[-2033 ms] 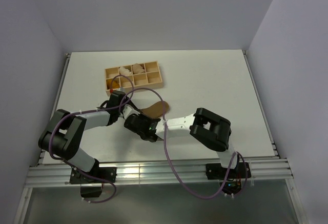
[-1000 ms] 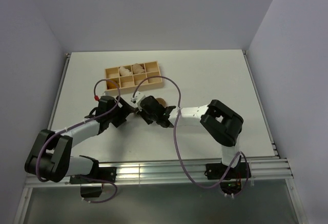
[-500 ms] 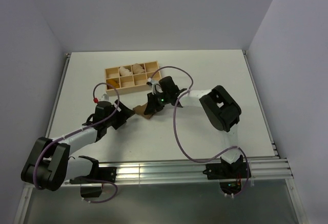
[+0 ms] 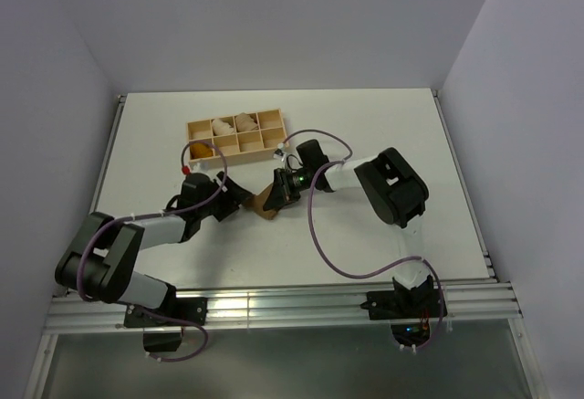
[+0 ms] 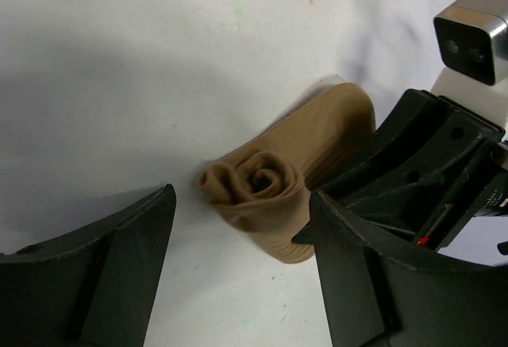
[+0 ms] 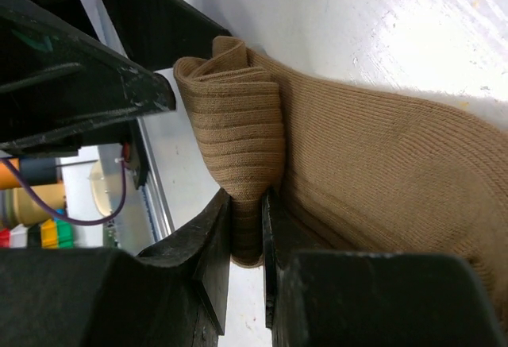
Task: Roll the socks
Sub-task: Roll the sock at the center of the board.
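An olive-brown sock (image 4: 267, 204) lies on the white table, one end wound into a spiral roll (image 5: 259, 182) and the rest flat (image 6: 381, 164). My right gripper (image 6: 247, 232) is shut on the rolled part, its two fingers pinching the ribbed fabric from the far side (image 4: 279, 189). My left gripper (image 5: 242, 204) is open and straddles the roll's spiral end, one finger (image 5: 111, 267) to its left and apart from it, the other (image 5: 373, 275) close against its right side. In the top view it (image 4: 239, 200) sits just left of the sock.
A wooden compartment tray (image 4: 239, 135) stands behind the sock, with pale rolled bundles (image 4: 222, 127) in its back cells. Purple cables (image 4: 315, 225) loop over both arms. The right wrist's camera block (image 5: 471, 36) sits close by in the left wrist view.
My left gripper has come in from the left up to the roll's end, its jaws now much wider open. The right gripper has shifted the sock slightly right and has closed on it.
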{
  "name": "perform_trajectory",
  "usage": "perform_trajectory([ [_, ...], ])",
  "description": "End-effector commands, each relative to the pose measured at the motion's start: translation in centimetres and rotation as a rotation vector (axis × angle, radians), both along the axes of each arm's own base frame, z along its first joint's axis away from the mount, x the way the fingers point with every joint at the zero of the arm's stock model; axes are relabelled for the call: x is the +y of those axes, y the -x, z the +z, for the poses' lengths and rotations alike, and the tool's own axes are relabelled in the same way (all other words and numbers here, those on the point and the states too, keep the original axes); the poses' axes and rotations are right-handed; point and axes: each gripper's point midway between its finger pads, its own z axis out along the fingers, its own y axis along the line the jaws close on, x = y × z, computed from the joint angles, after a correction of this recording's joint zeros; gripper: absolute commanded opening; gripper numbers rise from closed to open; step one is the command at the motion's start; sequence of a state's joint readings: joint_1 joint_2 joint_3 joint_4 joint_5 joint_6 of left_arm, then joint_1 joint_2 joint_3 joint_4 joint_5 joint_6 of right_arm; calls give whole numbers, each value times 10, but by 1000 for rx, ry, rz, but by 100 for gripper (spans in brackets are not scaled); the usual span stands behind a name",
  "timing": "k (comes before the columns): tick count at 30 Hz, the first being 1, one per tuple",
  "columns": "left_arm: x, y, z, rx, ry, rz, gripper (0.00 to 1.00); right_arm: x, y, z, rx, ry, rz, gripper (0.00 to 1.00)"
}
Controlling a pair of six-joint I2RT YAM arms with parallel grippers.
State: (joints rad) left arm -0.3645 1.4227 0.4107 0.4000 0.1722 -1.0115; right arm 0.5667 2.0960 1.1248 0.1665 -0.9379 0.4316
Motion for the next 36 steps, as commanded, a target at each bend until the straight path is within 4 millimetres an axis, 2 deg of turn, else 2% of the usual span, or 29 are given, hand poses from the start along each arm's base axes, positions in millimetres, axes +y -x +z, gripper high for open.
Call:
perform_trajectory([
  [1, -12, -1, -6, 12, -14, -30, 74, -25, 31, -58, 175, 170, -39, 5],
  [12, -22, 8, -25, 58, -32, -57, 65, -25, 29, -61, 188, 166, -62, 5],
  [17, -24, 7, -27, 61, -38, -59, 53, -27, 30, -64, 188, 173, -65, 5],
  [22, -26, 8, -28, 63, -44, -75, 35, -28, 26, -60, 140, 174, -79, 6],
  [24, -27, 8, -28, 65, -60, -88, 26, -31, 21, -53, 84, 185, -102, 12],
  [28, -30, 7, -24, 56, -70, -107, 16, -37, 11, -38, -25, 200, -149, 26],
  [29, -30, 7, -24, 54, -77, -108, 16, -41, 11, -36, -46, 205, -163, 32],
  [30, -30, 5, -20, 45, -80, -109, 13, -41, 7, -23, -90, 193, -176, 34],
  [32, -28, 7, -22, 52, -95, -112, 12, -48, 3, -20, -156, 233, -205, 41],
  [33, -29, 5, -19, 44, -100, -113, 12, -49, -2, -4, -218, 228, -225, 44],
  [35, -29, 6, -19, 46, -108, -115, 12, -56, -5, 0, -319, 293, -246, 50],
  [36, -30, 5, -16, 37, -107, -121, 11, -57, -8, 13, -388, 296, -248, 52],
])
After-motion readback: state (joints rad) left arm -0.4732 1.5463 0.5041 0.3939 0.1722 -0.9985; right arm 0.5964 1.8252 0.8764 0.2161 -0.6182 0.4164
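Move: The rolled part of the brown sock lies just ahead of the left hand's open fingers, about 1 cm forward, 3 cm right and 1 cm lower. From the left hand, the sock's flat end lies some 4 cm forward, 8 cm right and 3 cm down, and the divided box's middle about 17 cm straight ahead, 2 cm down. The right hand still pinches the roll's right end; the roll's middle is about 2 cm left, level with it. Left hand goes 4 cm right, closing on the roll's left end; right then opens, withdraws 3 cm right. ##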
